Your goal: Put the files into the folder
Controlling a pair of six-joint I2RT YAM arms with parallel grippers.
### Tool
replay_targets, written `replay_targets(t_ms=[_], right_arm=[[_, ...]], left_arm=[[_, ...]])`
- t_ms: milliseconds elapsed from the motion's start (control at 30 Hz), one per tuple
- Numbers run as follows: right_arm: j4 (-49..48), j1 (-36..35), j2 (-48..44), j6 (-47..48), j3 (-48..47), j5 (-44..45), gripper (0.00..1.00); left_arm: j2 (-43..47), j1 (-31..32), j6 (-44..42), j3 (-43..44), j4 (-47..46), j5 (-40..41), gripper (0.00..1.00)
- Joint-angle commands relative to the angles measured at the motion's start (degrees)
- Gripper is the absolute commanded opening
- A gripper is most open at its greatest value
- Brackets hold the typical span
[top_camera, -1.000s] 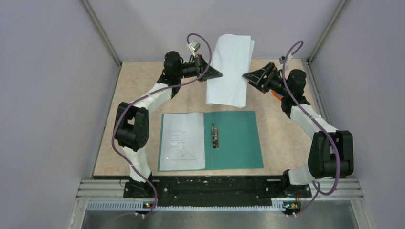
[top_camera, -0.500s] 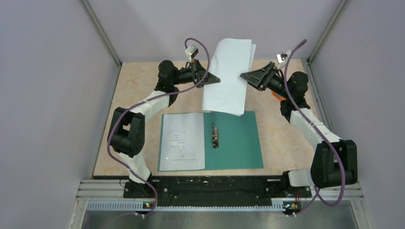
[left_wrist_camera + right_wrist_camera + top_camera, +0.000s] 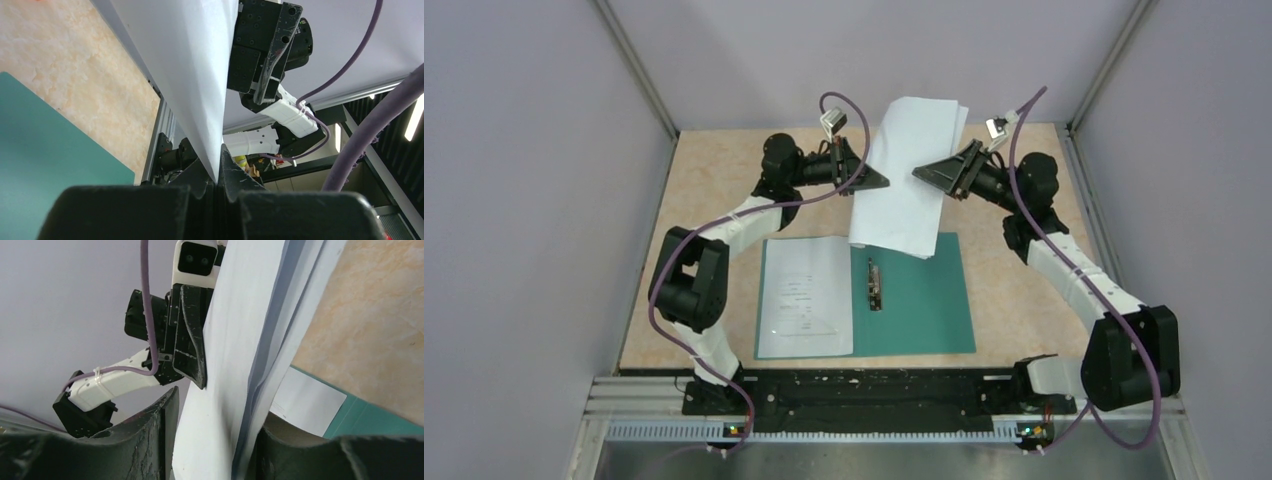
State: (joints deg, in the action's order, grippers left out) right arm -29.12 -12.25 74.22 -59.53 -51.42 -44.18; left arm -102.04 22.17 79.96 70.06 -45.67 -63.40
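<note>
The teal folder (image 3: 924, 300) lies open on the table, a metal clip (image 3: 874, 283) at its spine. One printed file (image 3: 806, 295) rests on its left cover. My left gripper (image 3: 882, 182) is shut on the left edge of white files (image 3: 909, 170) hanging in the air, their lower end over the folder's top edge. In the left wrist view the paper (image 3: 185, 60) runs down into the pinched jaws (image 3: 218, 172). My right gripper (image 3: 217, 410) straddles the right edge of the hanging sheets (image 3: 235, 365), jaws still apart, with a gap beside the left finger.
A small orange object (image 3: 1002, 200) lies on the table under the right arm. Grey walls and metal posts enclose the beige tabletop (image 3: 714, 200). The two wrists face each other closely across the paper.
The right gripper has moved left onto the paper's edge and its jaws have narrowed. The left gripper has carried the sheets toward the folder, their bottom now over it.
</note>
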Motion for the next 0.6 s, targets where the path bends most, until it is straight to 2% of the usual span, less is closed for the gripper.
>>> replay_targets(t_ms=[0,200,300,333,367,433,500,533,567], right_arm=[[2.3,-1.4,-2.3,2.8,-1.5,1.1,0.41],[4.4,-2.7,-1.7,4.2,-1.6,1.0,0.37],[6.6,-2.9,-1.6,5.6,-1.8,1.3,0.23],[8.0,-2.9,-1.6,6.3,-2.1,1.5,0.11],[9.4,-2.9,-1.5,7.2,-2.4,1.7,0.01],[13.1,-2.9,-1.6,9.1,-2.8,2.3,0.0],[18.9,-3.0,-1.6,12.2,-3.5,3.9,0.0],[22.6,-3.1,-1.5,14.2,-4.1,5.1,0.0],[27.1,-3.3,-1.7,16.7,-4.9,6.9,0.0]], left_arm=[[3.0,0.8,-3.8,-0.8,0.7,0.7,0.0],[3.4,1.5,-5.0,-2.3,0.8,0.9,0.0],[3.5,1.6,-5.5,-3.2,1.5,1.0,0.0],[3.9,1.6,-6.3,-3.7,2.4,1.1,0.01],[4.6,1.6,-7.7,-4.1,3.9,1.7,0.07],[7.1,1.5,-14.2,-5.5,12.1,4.7,0.28],[10.9,1.6,-25.3,-6.2,27.3,11.8,0.49],[12.9,1.6,-31.3,-6.2,39.9,17.6,0.56],[14.9,1.6,-36.1,-6.1,48.4,24.1,0.61]])
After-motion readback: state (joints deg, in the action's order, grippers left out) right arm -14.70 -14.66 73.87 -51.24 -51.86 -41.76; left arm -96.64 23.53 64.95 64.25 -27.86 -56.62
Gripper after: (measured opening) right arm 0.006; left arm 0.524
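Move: The files still hang pinched in the shut left gripper, their middle about 5 cm to its right and about level with it. The half-open right gripper already straddles their right side, with the files' middle some 3 cm to its left. From the right gripper, the folder's ring clip lies about 11 cm back, 9 cm left and 26 cm below, and the bare folder half about 14 cm back and 26 cm below. Close the right gripper fully so that it pinches the files' right side. As it shuts, open the left gripper about halfway, giving up its pinch but leaving its fingers around the left side. Meanwhile lower both hands together some 4.5 cm towards the folder, gently at first and then faster, tipping the fingertips of each down roughly 10 degrees. ##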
